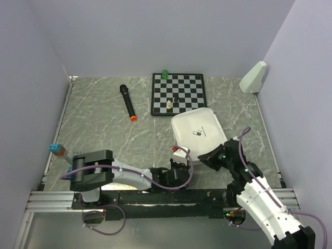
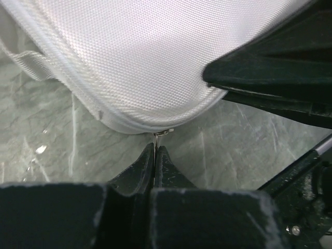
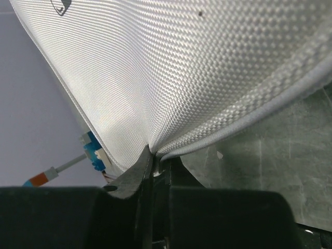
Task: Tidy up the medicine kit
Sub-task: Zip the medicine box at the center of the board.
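The medicine kit [image 1: 197, 129], a pale grey-white case with a small dark capsule logo, lies in front of the chessboard. My two grippers meet at its near edge. In the left wrist view its woven shell [image 2: 145, 62] fills the top, and my left gripper [image 2: 155, 149] is shut on the small metal zipper pull [image 2: 163, 133] at the case's corner. In the right wrist view my right gripper [image 3: 154, 155] is pinched shut on the kit's piped rim [image 3: 218, 136], which puckers at the fingertips. From above, the left gripper [image 1: 177, 154] sits at the near-left corner and the right gripper [image 1: 211, 158] at the near-right.
A black-and-white chessboard [image 1: 178, 93] with a few pieces lies behind the kit. A black microphone [image 1: 127, 102] lies to its left. A white wedge [image 1: 253, 77] leans at the back right wall. A blue and orange block [image 1: 56, 149] sits at the left edge.
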### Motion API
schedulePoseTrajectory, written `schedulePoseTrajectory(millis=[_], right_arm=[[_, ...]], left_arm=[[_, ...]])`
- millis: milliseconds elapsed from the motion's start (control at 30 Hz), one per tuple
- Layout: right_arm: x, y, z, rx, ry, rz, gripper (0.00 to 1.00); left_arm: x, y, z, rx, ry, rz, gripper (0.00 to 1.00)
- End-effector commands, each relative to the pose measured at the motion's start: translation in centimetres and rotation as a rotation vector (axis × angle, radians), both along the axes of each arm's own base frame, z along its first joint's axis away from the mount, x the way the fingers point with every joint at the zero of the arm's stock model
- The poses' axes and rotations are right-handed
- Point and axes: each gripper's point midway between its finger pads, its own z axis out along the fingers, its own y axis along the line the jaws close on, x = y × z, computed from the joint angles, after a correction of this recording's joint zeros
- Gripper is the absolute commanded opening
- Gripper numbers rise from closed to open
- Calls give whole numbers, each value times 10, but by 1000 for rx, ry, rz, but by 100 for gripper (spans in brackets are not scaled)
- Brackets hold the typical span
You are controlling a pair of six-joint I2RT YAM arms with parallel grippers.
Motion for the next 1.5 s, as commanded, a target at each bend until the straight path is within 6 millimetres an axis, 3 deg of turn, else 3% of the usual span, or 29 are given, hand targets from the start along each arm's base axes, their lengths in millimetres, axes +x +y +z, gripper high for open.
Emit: schedulePoseTrajectory(millis=[0, 433, 667, 700, 733, 867, 967, 1267, 1467], right_arm=[[0, -24, -4, -217, -51, 69, 0], [0, -35, -3, -447, 3, 312, 0], [3, -30, -10, -391, 32, 324, 0], [2, -26, -12, -359, 35, 328, 1], [1, -20, -12, -317, 30, 339, 11], [2, -1, 0, -180, -36, 308, 51], [0, 6, 16, -113, -61, 291, 66], [-16, 42, 30, 43, -54, 336, 71], [-18, 49, 25, 0, -21, 320, 71]], left_arm=[[16, 49, -10, 30, 20, 136, 1], [29, 108, -17, 54, 29, 302, 1], [37, 141, -18, 75, 15, 377, 1], [37, 143, -18, 78, 11, 381, 1], [38, 144, -18, 79, 7, 385, 1], [40, 135, -16, 84, -2, 370, 1], [40, 125, -16, 83, -4, 350, 1], [34, 84, -8, 62, -26, 262, 1], [3, 41, 15, 23, -63, 119, 1]])
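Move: The zip pull is already between the left fingertips, at the medicine box's near-left corner. From that hand the box's middle lies about 14 cm ahead and 7 cm right, 2 cm lower; its side loop is roughly 8 cm ahead, 4 cm left, 3 cm lower. The right hand already pinches the lid's near edge; from it the pull is about 6 cm left and 1 cm back, the box's middle 14 cm straight ahead, 4 cm lower. The zip pull, still pinched by the left hand, is drawn left about 6 cm while the right hand keeps the lid edge pinched, rising 2 cm and turning some 20 degrees counter-clockwise. As the right fingers open and let go, the left hand shoots on to about 10 cm left and 3 cm forward, then eases back 2 cm; the open right hand follows left and draws back 3 cm. ##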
